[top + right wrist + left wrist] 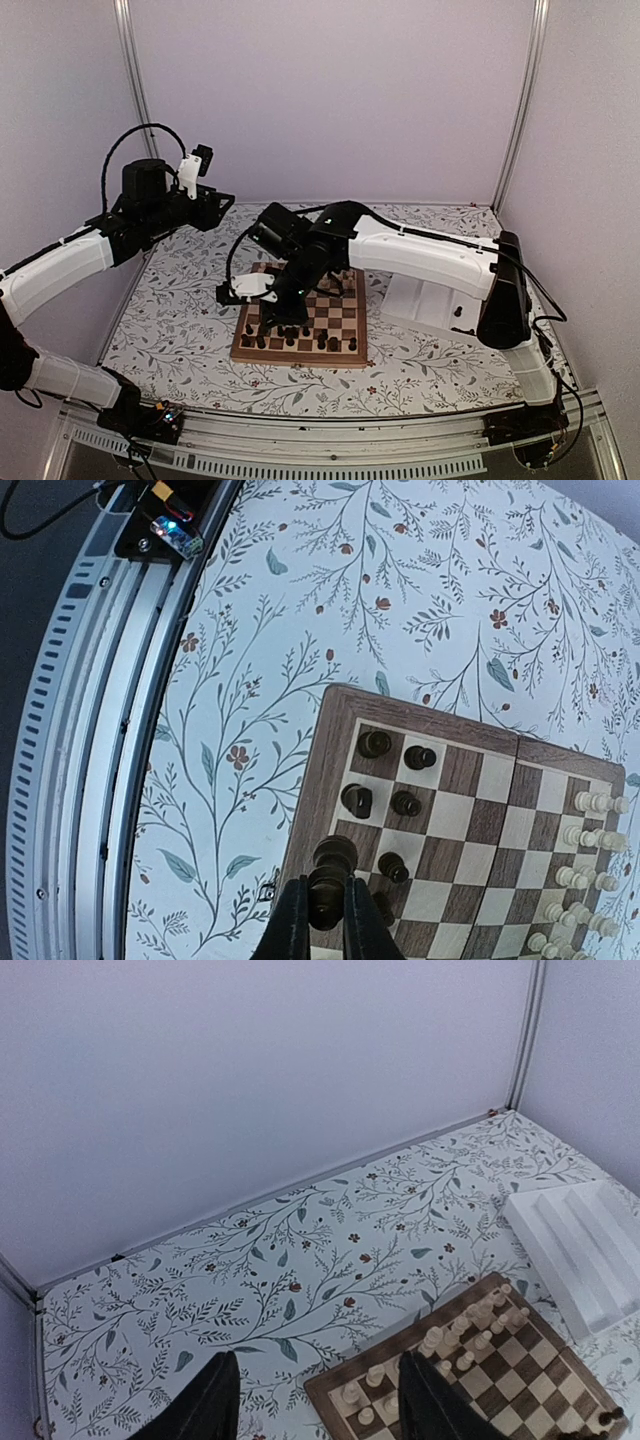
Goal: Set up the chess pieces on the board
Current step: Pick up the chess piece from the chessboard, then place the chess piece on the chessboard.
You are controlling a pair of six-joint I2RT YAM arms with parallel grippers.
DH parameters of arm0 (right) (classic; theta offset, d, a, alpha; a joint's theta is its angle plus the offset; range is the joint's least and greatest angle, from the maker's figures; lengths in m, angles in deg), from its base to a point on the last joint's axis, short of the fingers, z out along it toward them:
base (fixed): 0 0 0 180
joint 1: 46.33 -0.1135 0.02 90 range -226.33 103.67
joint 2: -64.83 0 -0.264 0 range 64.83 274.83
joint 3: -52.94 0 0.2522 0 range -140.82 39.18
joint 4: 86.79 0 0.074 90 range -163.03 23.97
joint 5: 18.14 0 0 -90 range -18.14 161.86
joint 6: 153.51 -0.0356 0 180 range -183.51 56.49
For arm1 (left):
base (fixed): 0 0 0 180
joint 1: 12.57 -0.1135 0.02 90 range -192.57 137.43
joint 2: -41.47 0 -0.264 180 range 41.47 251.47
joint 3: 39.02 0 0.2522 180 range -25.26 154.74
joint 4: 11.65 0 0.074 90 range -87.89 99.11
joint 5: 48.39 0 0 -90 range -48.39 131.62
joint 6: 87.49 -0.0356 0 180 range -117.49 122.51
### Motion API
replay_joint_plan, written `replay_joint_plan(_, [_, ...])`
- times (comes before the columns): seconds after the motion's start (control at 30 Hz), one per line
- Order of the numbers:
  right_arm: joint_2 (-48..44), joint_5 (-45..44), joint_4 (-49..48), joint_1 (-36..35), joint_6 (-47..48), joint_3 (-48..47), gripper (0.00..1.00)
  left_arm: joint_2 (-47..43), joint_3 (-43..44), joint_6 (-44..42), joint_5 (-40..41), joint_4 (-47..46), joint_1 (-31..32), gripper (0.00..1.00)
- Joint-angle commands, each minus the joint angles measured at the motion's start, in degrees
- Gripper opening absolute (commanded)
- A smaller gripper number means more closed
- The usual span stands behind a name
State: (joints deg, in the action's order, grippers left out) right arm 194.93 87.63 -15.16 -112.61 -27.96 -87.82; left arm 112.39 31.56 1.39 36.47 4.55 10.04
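The board (pixel 330 730) (pixel 300 352) lies on the flowered table, and the top view shows it under my right arm. Several dark chess pieces (pixel 406 803) stand on its two near rows from the left corner to the right. My right gripper (pixel 325 910) is shut on another dark piece (pixel 333 865), held tilted just above the board's near-left edge; from above the gripper (pixel 272 305) hangs over that corner. My left gripper (pixel 315 1400) is open and empty, raised high at the left (pixel 215 208), well clear of the board (pixel 520 1400).
Pale chessmen (pixel 590 840) fill the board's far rows (pixel 450 1340). A white ridged tray (pixel 580 1250) sits right of the board, partly under my right arm (pixel 425 300). The table's metal rail (pixel 90 730) runs along the near edge.
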Motion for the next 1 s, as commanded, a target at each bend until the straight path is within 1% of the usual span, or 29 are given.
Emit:
replay_joint_plan(0.0, [6.0, -2.4, 2.1, 0.0, -1.8, -3.9, 0.04, 0.4, 0.5, -0.4, -0.6, -0.1, 0.2, 0.56])
replay_joint_plan(0.23, [8.3, -3.8, 1.9, 0.0, -1.9, -4.9, 0.04, 0.2, 0.6, -0.3, -1.0, -0.1, 0.2, 0.57])
replay_joint_plan(0.73, [10.2, -5.2, 2.0, -0.1, -1.6, -4.7, 0.06, 0.4, 0.6, -0.3, -1.5, -0.1, 0.2, 0.58])
replay_joint_plan(0.9, [10.6, -5.7, 1.8, -0.1, -1.7, -4.6, 0.07, 0.5, 0.6, -0.2, -1.7, -0.1, 0.2, 0.58])
replay_joint_plan(0.97, [10.8, -6.1, 1.6, -0.1, -1.8, -4.6, 0.09, 0.4, 0.6, -0.2, -1.7, 0.0, 0.2, 0.59])
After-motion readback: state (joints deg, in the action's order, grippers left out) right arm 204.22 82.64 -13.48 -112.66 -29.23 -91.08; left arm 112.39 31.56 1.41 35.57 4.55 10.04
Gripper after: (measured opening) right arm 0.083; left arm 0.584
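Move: The right gripper already holds a dark chess piece clear of the board. The empty square for it, third from the left in the near row, is about 2 cm ahead and 11 cm below. Of that square, the dark knight stands about 3 cm left, a tall dark piece 3 cm right, and a dark pawn 3 cm farther out. From the idle left gripper the square is some 18 cm back, 6 cm right and 25 cm below. Lower the right gripper about 7 cm towards the free square between the knight and the tall dark piece, quickly for most of the way, then creeping, easing forward by a centimetre or so. Turn the left-slanting fingers some 10 degrees nearer to upright on the way and keep the piece pinched. ##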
